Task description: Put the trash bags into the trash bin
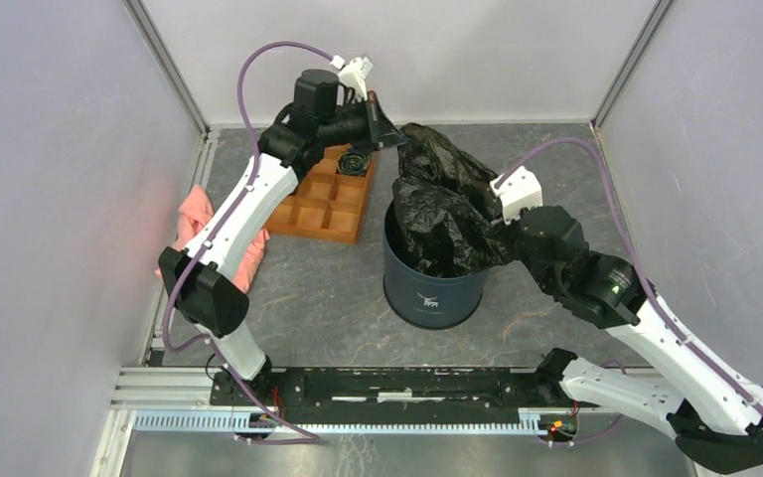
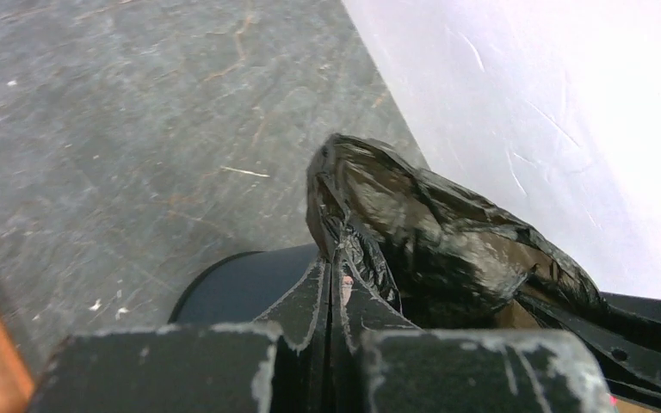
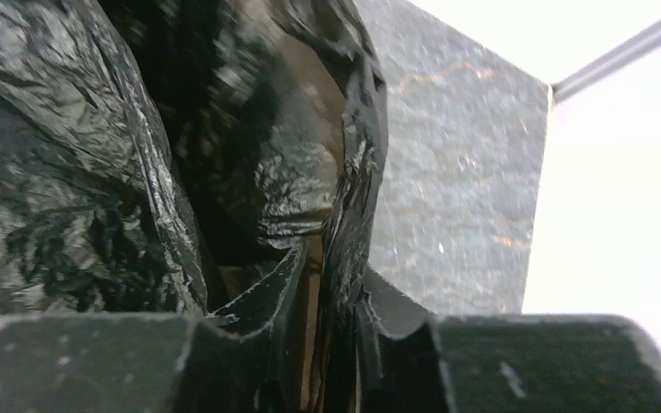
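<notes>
A large glossy black trash bag (image 1: 447, 204) hangs partly inside the dark navy trash bin (image 1: 435, 283) at the table's middle, its upper part stretched up and back. My left gripper (image 1: 394, 139) is shut on the bag's far top edge, above and behind the bin. In the left wrist view the bag (image 2: 430, 232) runs out from between the closed jaws, with the bin's wall (image 2: 241, 288) below. My right gripper (image 1: 502, 231) is slightly open around the bag's right edge beside the bin's rim. In the right wrist view the film (image 3: 138, 155) fills much of the frame and passes between the jaws.
An orange compartment tray (image 1: 328, 199) stands left of the bin, with a small black spiral roll (image 1: 356, 159) in a far cell. A pink cloth (image 1: 209, 224) lies by the left wall under my left arm. Walls close in at the back and both sides.
</notes>
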Controlling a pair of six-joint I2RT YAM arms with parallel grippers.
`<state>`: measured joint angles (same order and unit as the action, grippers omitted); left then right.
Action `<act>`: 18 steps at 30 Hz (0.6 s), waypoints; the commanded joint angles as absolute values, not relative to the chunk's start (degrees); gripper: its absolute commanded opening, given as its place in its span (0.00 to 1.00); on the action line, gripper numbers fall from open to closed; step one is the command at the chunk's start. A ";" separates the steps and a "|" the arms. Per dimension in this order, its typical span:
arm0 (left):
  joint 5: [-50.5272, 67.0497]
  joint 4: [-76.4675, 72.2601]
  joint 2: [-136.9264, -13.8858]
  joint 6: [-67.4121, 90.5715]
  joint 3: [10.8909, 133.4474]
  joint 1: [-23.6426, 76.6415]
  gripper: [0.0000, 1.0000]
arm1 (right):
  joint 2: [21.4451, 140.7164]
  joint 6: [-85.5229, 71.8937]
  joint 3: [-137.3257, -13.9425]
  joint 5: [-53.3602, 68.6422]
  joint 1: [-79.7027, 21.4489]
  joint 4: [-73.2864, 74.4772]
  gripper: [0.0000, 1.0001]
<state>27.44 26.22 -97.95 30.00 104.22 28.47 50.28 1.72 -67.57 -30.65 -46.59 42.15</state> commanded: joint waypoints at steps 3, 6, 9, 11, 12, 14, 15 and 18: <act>26.22 28.14 -98.95 27.97 102.80 24.15 0.02 | 46.80 -4.99 -60.08 -40.83 -46.49 44.30 0.31; 32.86 25.89 -98.64 30.55 100.06 21.72 0.02 | 47.23 -4.89 -61.21 -45.40 -46.48 48.53 0.37; 36.37 24.21 -97.29 31.86 97.47 20.92 0.02 | 47.69 -3.03 -67.20 -45.16 -46.49 52.37 0.54; 37.55 23.20 -96.51 32.21 96.21 20.84 0.02 | 47.65 -0.93 -72.34 -42.43 -46.49 53.22 0.65; 38.09 23.05 -96.27 32.33 95.83 20.85 0.02 | 47.58 -0.47 -74.48 -41.99 -46.54 53.55 0.70; 38.41 22.99 -95.80 32.30 95.13 20.79 0.02 | 47.34 1.59 -78.64 -42.70 -46.52 53.63 0.75; 38.46 23.00 -95.42 32.22 94.73 20.76 0.02 | 47.18 2.63 -80.41 -43.32 -46.49 53.18 0.77; 38.73 22.90 -94.67 32.00 94.31 20.83 0.02 | 47.00 4.67 -83.04 -41.88 -46.49 48.44 0.76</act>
<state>35.44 25.96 -98.50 30.50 94.48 20.73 47.97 0.75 -78.46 -41.71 -46.59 53.17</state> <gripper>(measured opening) 0.029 0.770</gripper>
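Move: The trash bin's middle lies some 15 cm back from the left hand, 8 cm to its right and 22 cm below; the left fingers still hold one corner of the trash bag. From the right hand, which has the bag's opposite edge between its fingers, the bin is about 10 cm to the left, 2 cm back and 19 cm lower. The wooden tray stands roughly 17 cm left of the left hand, 7 cm farther out, on the table 33 cm below. Rightward and down at first, then up some 10 cm, the right hand draws the trash bag's edge away from the bin, opening its fingers wide as it turns slightly clockwise; the bag still lies against its left finger. The left hand, shut on its corner, swings briefly forward, then sinks about 7 cm and shifts left towards the wooden tray. ##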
